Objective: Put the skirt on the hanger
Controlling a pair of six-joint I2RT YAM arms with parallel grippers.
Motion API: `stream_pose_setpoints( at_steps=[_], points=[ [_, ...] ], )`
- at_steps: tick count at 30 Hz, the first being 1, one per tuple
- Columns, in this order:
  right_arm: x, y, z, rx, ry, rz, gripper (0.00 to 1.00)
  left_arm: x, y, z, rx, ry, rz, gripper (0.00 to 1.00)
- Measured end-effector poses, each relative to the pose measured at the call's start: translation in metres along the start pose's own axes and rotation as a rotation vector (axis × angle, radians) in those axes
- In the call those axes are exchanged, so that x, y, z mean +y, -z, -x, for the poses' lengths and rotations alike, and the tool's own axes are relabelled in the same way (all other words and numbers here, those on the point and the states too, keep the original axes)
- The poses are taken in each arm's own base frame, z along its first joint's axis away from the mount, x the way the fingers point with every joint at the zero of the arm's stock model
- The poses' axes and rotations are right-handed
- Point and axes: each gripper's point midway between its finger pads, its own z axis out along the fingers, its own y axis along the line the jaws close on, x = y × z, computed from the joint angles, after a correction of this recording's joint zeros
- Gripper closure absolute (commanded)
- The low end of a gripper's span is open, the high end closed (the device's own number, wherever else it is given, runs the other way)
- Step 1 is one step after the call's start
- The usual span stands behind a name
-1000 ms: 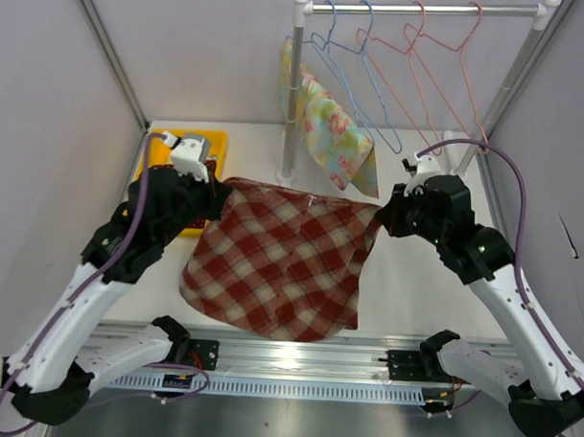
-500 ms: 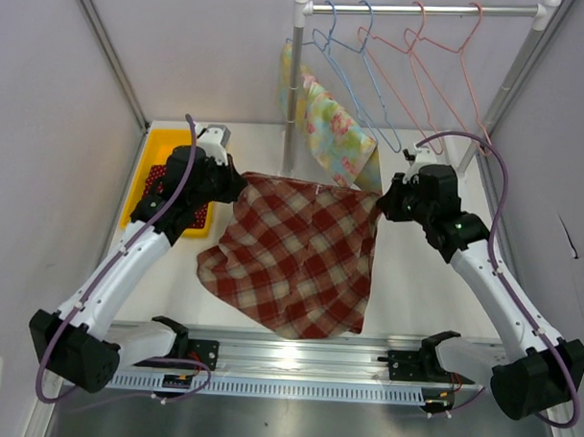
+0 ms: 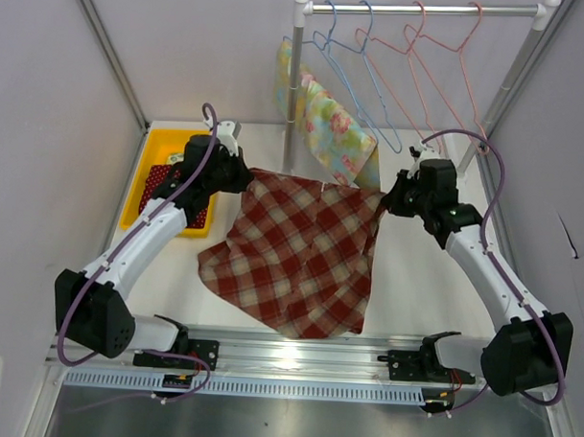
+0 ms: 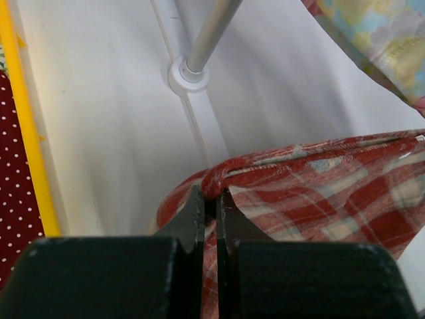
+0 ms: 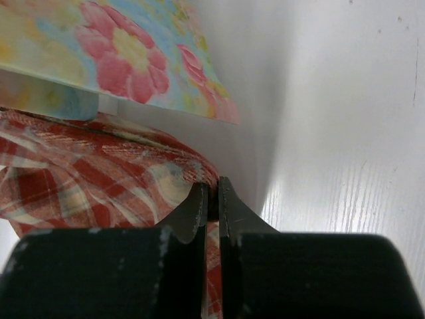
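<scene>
The red-and-cream checked skirt [image 3: 305,253] hangs spread between my two arms, its lower hem resting on the table. My left gripper [image 3: 245,179] is shut on the waistband's left corner [image 4: 219,178]. My right gripper [image 3: 387,201] is shut on the right corner [image 5: 199,174]. Three empty wire hangers, one blue hanger [image 3: 360,63] and two pink ones [image 3: 441,61], hang on the rail [image 3: 414,9] behind and above the skirt. The skirt's top edge is below the hangers, close to the rack's left post [image 3: 293,113].
A flowered cloth [image 3: 329,129] hangs on the rack just behind the skirt, and shows in the right wrist view [image 5: 119,56]. A yellow tray [image 3: 159,190] with red dotted fabric sits at the left. The rack post's foot [image 4: 187,74] stands on the white table.
Both arms have reached farther back toward the rack, carrying the skirt's waistband away from the near edge. The grips have not changed.
</scene>
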Motion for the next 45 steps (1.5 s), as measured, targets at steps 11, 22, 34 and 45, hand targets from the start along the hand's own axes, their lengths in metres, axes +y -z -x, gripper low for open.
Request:
stream_pose_setpoints(
  at_steps=[11, 22, 34, 45],
  points=[
    [0.013, -0.017, -0.029, 0.06, 0.004, -0.009, 1.0, 0.008, -0.004, 0.031, -0.056, -0.022, 0.068, 1.0],
    [0.015, -0.019, -0.031, 0.057, -0.012, -0.031, 1.0, 0.019, -0.01, 0.014, -0.01, -0.004, 0.095, 1.0],
    [0.068, 0.036, -0.177, 0.237, -0.045, 0.125, 0.91, 0.05, 0.035, -0.097, 0.079, 0.167, 0.169, 0.93],
    [0.064, 0.062, -0.234, 0.311, -0.207, 0.098, 0.23, 0.062, 0.072, -0.173, 0.042, 0.375, 0.201, 0.48]
  ],
)
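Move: Both hands hold the waistband of the red plaid skirt stretched in the air. Its laying spot for the left hand is bare table about 11 cm back, 5 cm left and 18 cm below; the yellow bin is roughly 10 cm ahead and 22 cm left, the rack's near foot some 14 cm ahead and 8 cm right. The right hand's spot lies about 18 cm back, 8 cm left and 16 cm below, with the floral skirt's lower corner 7 cm ahead, 3 cm left. Both hands keep the waistband corners pinched, the left easing out and up about 2 cm and settling, the right dipping 4 cm. Then both sweep quickly back, down and left towards the front of the table, the left some 13 cm back, the right 20 cm. The fingers tip further down, and near the end they open and let go of the cloth. ##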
